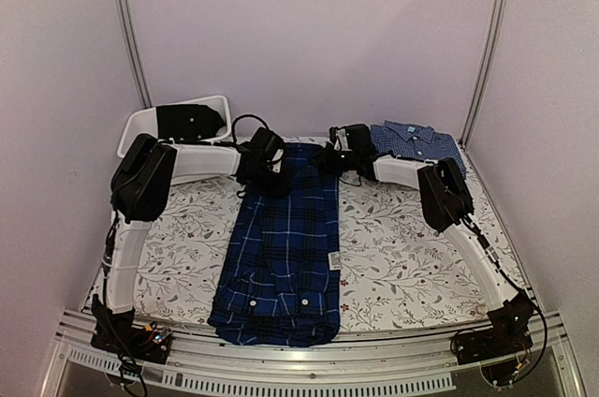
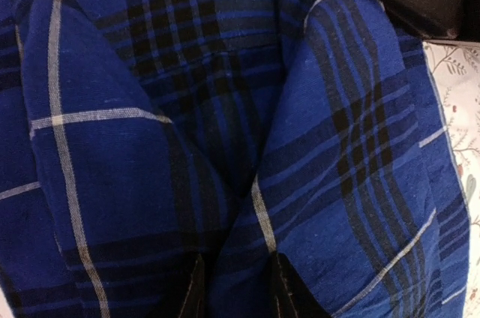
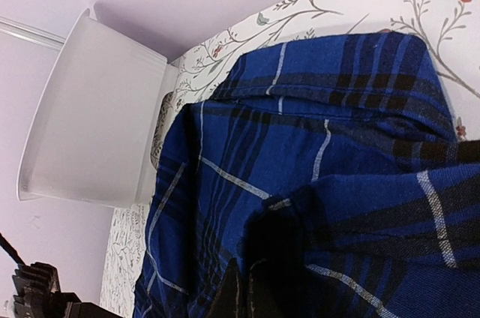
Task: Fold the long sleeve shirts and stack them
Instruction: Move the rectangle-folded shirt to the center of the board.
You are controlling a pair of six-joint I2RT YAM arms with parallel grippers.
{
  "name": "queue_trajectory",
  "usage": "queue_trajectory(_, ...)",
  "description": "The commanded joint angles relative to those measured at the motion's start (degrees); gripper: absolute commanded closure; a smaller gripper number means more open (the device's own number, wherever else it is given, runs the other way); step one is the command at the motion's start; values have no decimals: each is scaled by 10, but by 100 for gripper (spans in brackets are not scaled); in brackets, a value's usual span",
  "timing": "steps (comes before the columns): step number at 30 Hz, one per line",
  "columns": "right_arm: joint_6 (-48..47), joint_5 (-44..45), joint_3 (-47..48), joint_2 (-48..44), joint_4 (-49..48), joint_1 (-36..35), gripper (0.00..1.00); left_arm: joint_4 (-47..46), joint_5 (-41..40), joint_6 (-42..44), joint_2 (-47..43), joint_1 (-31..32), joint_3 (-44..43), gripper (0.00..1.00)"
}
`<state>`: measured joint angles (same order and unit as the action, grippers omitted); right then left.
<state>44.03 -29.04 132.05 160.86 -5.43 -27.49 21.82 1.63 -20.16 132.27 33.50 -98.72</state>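
The navy and royal-blue plaid shirt (image 1: pixel 281 257) lies folded into a long strip down the middle of the table, its cuffs at the near edge. My left gripper (image 1: pixel 270 177) sits at the strip's far left corner. In the left wrist view the left gripper (image 2: pixel 236 269) is part open around a bunched ridge of plaid cloth (image 2: pixel 225 145). My right gripper (image 1: pixel 325 159) is at the far right corner. In the right wrist view the right gripper (image 3: pixel 251 280) has its fingers pressed together on a raised fold of the plaid (image 3: pixel 337 205). The lighter blue checked shirt (image 1: pixel 417 142) lies folded at the back right.
A white plastic bin (image 1: pixel 140 125) stands at the back left, close to the plaid's far end (image 3: pixel 90 108). A floral tablecloth (image 1: pixel 402 247) covers the table. Walls close in on three sides. A metal rail (image 1: pixel 309 350) runs along the near edge.
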Motion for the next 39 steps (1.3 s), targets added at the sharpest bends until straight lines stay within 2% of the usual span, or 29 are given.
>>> queue_trajectory(1, 2, 14, 14, -15, -16, -1, 100, -4, -6, -6, 18, 0, 6, 71)
queue_trajectory(9, -1, 65, -44, -66, -72, 1, 100, -7, -5, -9, 26, -3, 8, 71)
queue_trajectory(16, 3, 76, -33, -70, -87, 6, 100, -2, -4, -8, 44, -7, -19, 71)
queue_trajectory(20, -2, 69, -34, -73, -79, 10, 92, 2, -4, -13, 56, -10, -34, 71)
queue_trajectory(23, -13, 65, -34, -81, -72, 11, 76, 5, -4, -20, 64, -14, -46, 71)
queue_trajectory(27, -36, 65, -35, -102, -45, 12, 64, 8, -1, -30, 78, -18, -68, 71)
queue_trajectory(34, -88, 72, -49, -171, 68, 11, 58, 28, -14, -65, 129, -22, -147, 70)
queue_trajectory(39, -107, 71, -170, -263, 100, -6, 58, 29, 3, -69, 161, -27, -212, 69)
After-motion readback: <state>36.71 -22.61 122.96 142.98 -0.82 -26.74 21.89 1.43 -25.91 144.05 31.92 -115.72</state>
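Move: The plaid shirt's middle lies about 13 cm back and 3 cm right of my left hand, just below its fingertips, and 25 cm back, 8 cm left and about 3 cm below my right. Its far edge is some 18 cm ahead and 5 cm right of my left hand. From that hand, the checked shirt stack stands about 14 cm ahead and 34 cm right, the white bin 9 cm ahead and 24 cm left. With my left fingertips already down on the plaid shirt and kept part open, I hold a moment, then push along it low and forward with growing speed, about 6 cm with a slight drift right. My right hand, still pinching the cloth near the far right corner, eases forward and up a little, opens to let go, then lifts clear to some 12 cm higher, drifting right. ##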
